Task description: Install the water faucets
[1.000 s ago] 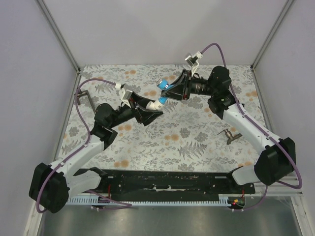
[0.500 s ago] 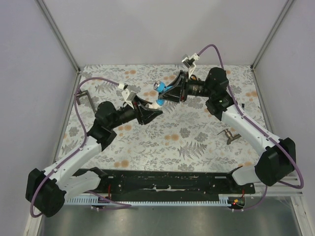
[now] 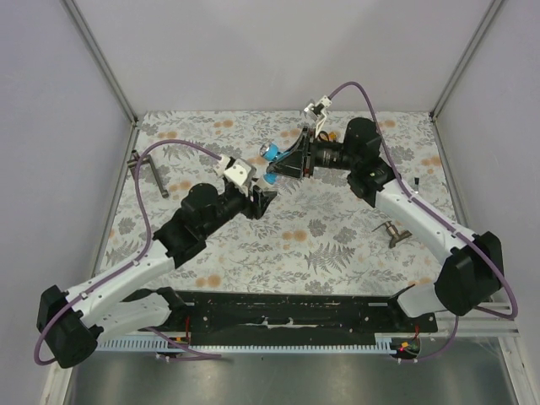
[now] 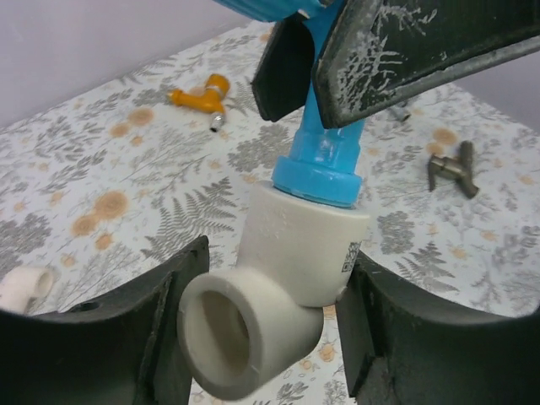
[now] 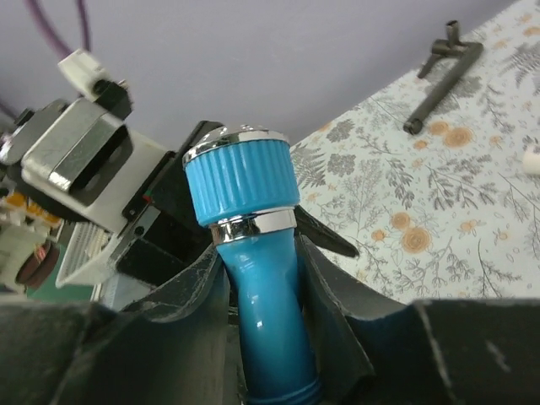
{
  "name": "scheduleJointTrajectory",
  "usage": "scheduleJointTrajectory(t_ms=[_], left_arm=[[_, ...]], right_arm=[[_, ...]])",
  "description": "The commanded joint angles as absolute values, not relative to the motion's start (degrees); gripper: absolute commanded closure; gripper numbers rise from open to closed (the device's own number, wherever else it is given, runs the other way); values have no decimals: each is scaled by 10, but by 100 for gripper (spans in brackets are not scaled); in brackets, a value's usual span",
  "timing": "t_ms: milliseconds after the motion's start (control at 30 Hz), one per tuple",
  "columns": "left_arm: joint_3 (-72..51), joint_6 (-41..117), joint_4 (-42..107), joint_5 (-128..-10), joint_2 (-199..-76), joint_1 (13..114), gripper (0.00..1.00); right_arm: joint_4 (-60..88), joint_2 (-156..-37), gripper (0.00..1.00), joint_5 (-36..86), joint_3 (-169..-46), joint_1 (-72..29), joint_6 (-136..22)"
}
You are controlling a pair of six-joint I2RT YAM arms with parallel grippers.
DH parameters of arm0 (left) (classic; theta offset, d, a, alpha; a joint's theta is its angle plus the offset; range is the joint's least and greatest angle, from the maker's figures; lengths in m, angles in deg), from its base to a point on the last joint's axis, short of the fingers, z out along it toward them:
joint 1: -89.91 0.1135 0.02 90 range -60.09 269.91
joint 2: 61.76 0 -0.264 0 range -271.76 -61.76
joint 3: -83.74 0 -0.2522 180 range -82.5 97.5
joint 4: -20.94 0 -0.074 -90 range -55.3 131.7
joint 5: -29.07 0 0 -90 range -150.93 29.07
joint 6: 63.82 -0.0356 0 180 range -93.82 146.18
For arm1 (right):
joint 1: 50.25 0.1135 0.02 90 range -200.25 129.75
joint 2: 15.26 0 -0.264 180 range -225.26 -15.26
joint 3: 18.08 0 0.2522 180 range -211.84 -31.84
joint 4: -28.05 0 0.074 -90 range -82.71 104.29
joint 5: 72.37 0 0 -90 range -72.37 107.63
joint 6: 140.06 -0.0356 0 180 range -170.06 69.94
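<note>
The blue faucet (image 5: pixel 257 278) is upright between my right gripper's (image 5: pixel 257 287) fingers, which are shut on its stem below the ribbed knob. In the left wrist view its blue base (image 4: pixel 325 164) sits in the top of a white elbow fitting (image 4: pixel 291 270). My left gripper (image 4: pixel 274 308) is around that fitting. In the top view both grippers meet above the table's back middle, left (image 3: pixel 261 196) and right (image 3: pixel 283 169), with the blue faucet (image 3: pixel 270 153) between them. The orange faucet (image 4: pixel 200 95) lies on the table beyond.
A dark metal bracket (image 3: pixel 392 230) lies on the right of the table, and it also shows in the left wrist view (image 4: pixel 451 167). A dark rod-like piece (image 3: pixel 148 174) lies at the left. A loose white fitting (image 4: pixel 21 291) lies on the floral mat.
My left arm has turned and come down a little. My right gripper with the blue faucet has shifted left and toward the table's front and turned. My right grip has held.
</note>
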State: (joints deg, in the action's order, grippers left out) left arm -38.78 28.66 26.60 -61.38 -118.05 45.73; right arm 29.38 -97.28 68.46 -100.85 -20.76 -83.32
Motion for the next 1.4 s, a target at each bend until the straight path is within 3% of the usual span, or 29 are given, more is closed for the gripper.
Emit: scheduleJointTrajectory(t_ms=[0,133,300,567,867,1033,1167,1200,1367], left_arm=[[-362,290,275,-464,-1179,476,29],[-372,371,323,-516,-1176,545,19],[-385,492,414,-594,-1179,695,17],[-394,517,541,-497,-1148,749,15],[-382,501,607,-455,-1107,754,15],[-372,480,625,-434,-1080,755,15],[-358,472,639,-433,-1062,755,15],[-355,472,641,-434,-1054,755,15],[-343,466,650,-427,-1010,754,12]], right_arm=[[213,-999,100,534,-1006,-239,-850],[175,-1030,100,523,-1001,-301,-862],[176,-1080,100,515,-986,-403,-896],[264,-1219,97,530,-999,-600,-988],[240,-1386,68,524,-1126,-660,-994],[158,-1415,41,505,-1176,-682,-957],[91,-1407,15,492,-1183,-707,-915],[81,-1399,5,490,-1177,-716,-909],[7,-1313,2,439,-1137,-742,-848]])
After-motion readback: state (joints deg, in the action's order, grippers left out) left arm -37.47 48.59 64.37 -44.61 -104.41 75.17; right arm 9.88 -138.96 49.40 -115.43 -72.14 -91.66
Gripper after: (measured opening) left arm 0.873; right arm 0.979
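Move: The blue faucet, already joined to the white elbow, is held up off the table: the right fingers grip the blue body, the left fingers the elbow. The open landing spot lies about 26 cm ahead of the right hand, 35 to its right and 30 below. On the table, the silver faucet is some 9 cm nearer and 6 right of that spot, the orange faucet about 21 left and 5 farther out. From the left hand the spot is roughly 27 ahead, 40 right, 23 down. The white elbow comes free as the left fingers open; that hand swings some 22 cm left and about 6 down overall, bowing forward and back, turning counter-clockwise. Keeping its grip, the right hand sweeps right, down and forward, turning clockwise and tipping some 50 degrees down, to set the joined faucet on the table between the orange and silver faucets, then opens wide and backs off about 6 cm rightward. ##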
